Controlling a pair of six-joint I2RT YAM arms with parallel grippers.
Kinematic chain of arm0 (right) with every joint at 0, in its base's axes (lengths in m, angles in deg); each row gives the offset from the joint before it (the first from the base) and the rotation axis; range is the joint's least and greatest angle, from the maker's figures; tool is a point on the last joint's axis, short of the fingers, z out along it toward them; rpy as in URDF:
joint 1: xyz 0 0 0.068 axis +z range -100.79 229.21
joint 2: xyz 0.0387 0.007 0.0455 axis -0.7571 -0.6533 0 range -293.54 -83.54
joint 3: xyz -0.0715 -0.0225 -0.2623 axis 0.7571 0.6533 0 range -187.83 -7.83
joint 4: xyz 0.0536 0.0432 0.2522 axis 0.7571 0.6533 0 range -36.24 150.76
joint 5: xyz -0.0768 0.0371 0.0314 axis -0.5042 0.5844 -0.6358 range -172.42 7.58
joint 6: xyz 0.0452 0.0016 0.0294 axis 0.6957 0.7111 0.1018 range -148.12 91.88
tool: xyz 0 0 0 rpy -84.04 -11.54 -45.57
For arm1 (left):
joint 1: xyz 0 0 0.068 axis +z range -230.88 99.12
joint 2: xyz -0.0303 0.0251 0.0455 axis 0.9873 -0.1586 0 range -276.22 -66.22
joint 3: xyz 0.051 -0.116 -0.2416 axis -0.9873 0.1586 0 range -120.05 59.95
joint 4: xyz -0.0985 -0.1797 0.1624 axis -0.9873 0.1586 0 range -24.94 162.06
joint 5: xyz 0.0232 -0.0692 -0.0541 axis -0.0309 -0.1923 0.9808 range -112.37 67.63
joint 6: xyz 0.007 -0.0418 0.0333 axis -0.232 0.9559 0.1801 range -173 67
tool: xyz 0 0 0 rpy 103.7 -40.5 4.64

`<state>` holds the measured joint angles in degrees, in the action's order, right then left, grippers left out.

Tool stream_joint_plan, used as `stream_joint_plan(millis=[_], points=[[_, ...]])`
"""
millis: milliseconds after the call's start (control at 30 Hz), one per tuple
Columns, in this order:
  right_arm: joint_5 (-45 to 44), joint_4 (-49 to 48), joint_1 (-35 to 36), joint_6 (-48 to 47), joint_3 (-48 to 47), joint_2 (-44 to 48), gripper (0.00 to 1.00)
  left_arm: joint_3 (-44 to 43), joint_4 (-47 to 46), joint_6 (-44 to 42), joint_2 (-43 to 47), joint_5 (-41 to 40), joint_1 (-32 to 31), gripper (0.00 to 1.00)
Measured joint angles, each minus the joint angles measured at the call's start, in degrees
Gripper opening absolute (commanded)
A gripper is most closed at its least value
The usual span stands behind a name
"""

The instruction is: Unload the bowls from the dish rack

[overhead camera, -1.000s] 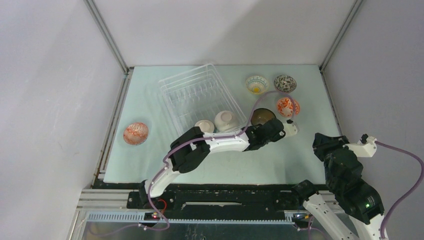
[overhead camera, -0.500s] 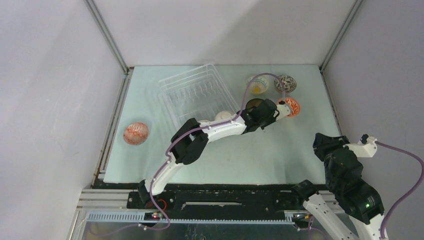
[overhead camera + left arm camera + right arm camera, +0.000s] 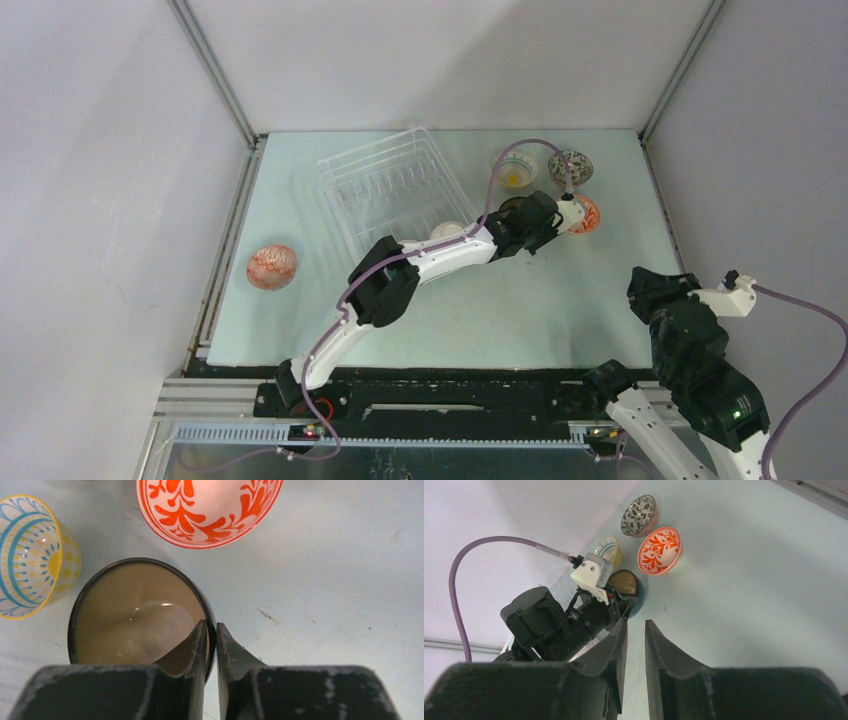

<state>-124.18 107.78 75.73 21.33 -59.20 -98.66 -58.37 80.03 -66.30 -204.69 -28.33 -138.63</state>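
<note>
The dish rack (image 3: 385, 185), a clear plastic basket, stands at the back middle of the table. One pale bowl (image 3: 447, 231) shows at its near corner, partly behind my left arm. A dark bowl with a tan inside (image 3: 135, 620) rests on the table between a yellow-blue bowl (image 3: 30, 555) and a red-patterned bowl (image 3: 207, 510). My left gripper (image 3: 211, 627) closely straddles the dark bowl's rim, one finger inside and one outside. My right gripper (image 3: 636, 625) hovers at the near right, fingers slightly apart with nothing between them.
A speckled bowl (image 3: 570, 165) stands at the back right beside the yellow-blue bowl (image 3: 514, 172) and the red-patterned bowl (image 3: 586, 213). Another red-patterned bowl (image 3: 271, 267) sits alone at the left. The left arm's purple cable (image 3: 530, 150) arcs over the bowls.
My left arm shifted the dark bowl a little way back among the bowls at the right. The right arm stayed still.
</note>
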Motion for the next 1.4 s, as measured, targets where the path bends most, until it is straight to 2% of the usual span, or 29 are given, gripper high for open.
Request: stream_joint_plan(millis=[100, 200, 300, 567, 767, 867, 933, 1067, 1133, 1233, 1333, 1400], points=[[-0.2, 0.1, 0.0, -0.1, 0.0, 0.5, 0.27, -0.4, -0.2, 0.3, -0.1, 0.3, 0.0, 0.24], [-0.2, 0.2, 0.0, -0.2, 0.0, 0.6, 0.27, -0.5, -0.5, 0.3, -0.1, 0.8, 0.0, 0.39], [-0.2, 0.5, 0.0, -0.1, 0.0, 0.5, 0.27, -0.5, -0.7, 0.4, -0.1, 1.3, 0.0, 0.48], [1.4, 0.9, 0.0, 0.9, 0.5, -0.5, 0.28, 1.2, -0.7, 1.3, 2.6, 2.2, 0.0, 0.55], [4.6, -1.3, 0.0, 1.8, 4.3, -1.9, 0.28, 6.6, -0.5, 2.9, 13.4, 1.5, 0.0, 0.65], [8.2, -3.3, -0.1, 2.5, 6.7, -5.2, 0.29, 8.3, -0.5, 4.4, 19.6, -0.8, 0.0, 0.66], [10.6, -5.4, -0.1, 2.6, 8.0, -8.0, 0.42, 8.9, 0.1, 6.4, 23.1, -2.3, 0.3, 0.67], [15.0, -11.3, -0.5, 2.6, 10.8, -14.0, 0.46, 12.4, 2.7, 12.0, 30.7, -4.6, 2.0, 0.69], [17.6, -14.7, -1.4, 2.4, 12.1, -18.0, 0.52, 15.2, 3.9, 14.6, 34.3, -5.9, 3.3, 0.70], [22.4, -20.2, -3.5, 1.8, 13.5, -25.0, 0.69, 21.0, 7.0, 19.8, 40.6, -7.4, 6.3, 0.70], [26.4, -25.0, -4.9, 0.5, 14.2, -31.9, 0.97, 27.0, 8.6, 24.8, 46.6, -7.2, 9.7, 0.70], [28.3, -28.3, -5.3, -1.1, 14.3, -36.0, 1.00, 32.0, 8.7, 27.6, 51.1, -7.0, 12.1, 0.72]])
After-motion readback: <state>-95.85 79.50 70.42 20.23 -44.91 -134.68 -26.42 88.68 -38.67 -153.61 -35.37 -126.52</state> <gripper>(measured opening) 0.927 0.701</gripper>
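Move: The left hand's fingers still straddle the near rim of the brown-lined bowl, whose middle is about 6 cm ahead, 2 cm left and 3 cm below. The orange bowl is roughly 8 cm ahead and 11 cm right, the white bowl in the rack some 18 cm left and 2 cm ahead. From the right hand that white bowl lies about 30 cm left, 17 cm ahead and 20 cm down; the brown-lined bowl is 23 cm ahead and 13 cm left. The left fingers spread and let go of the brown-lined bowl's rim, then the hand lifts about 20 cm, nearly straight up at first, and swings some 22 cm left over the rack above the white bowl, turning roughly 30 degrees counter-clockwise. After a short wait the right hand sinks about 15 cm while going left and forward nearly as far, towards the white bowl from the rack's right side, its fingers tipping down and opening almost fully, touching nothing. ##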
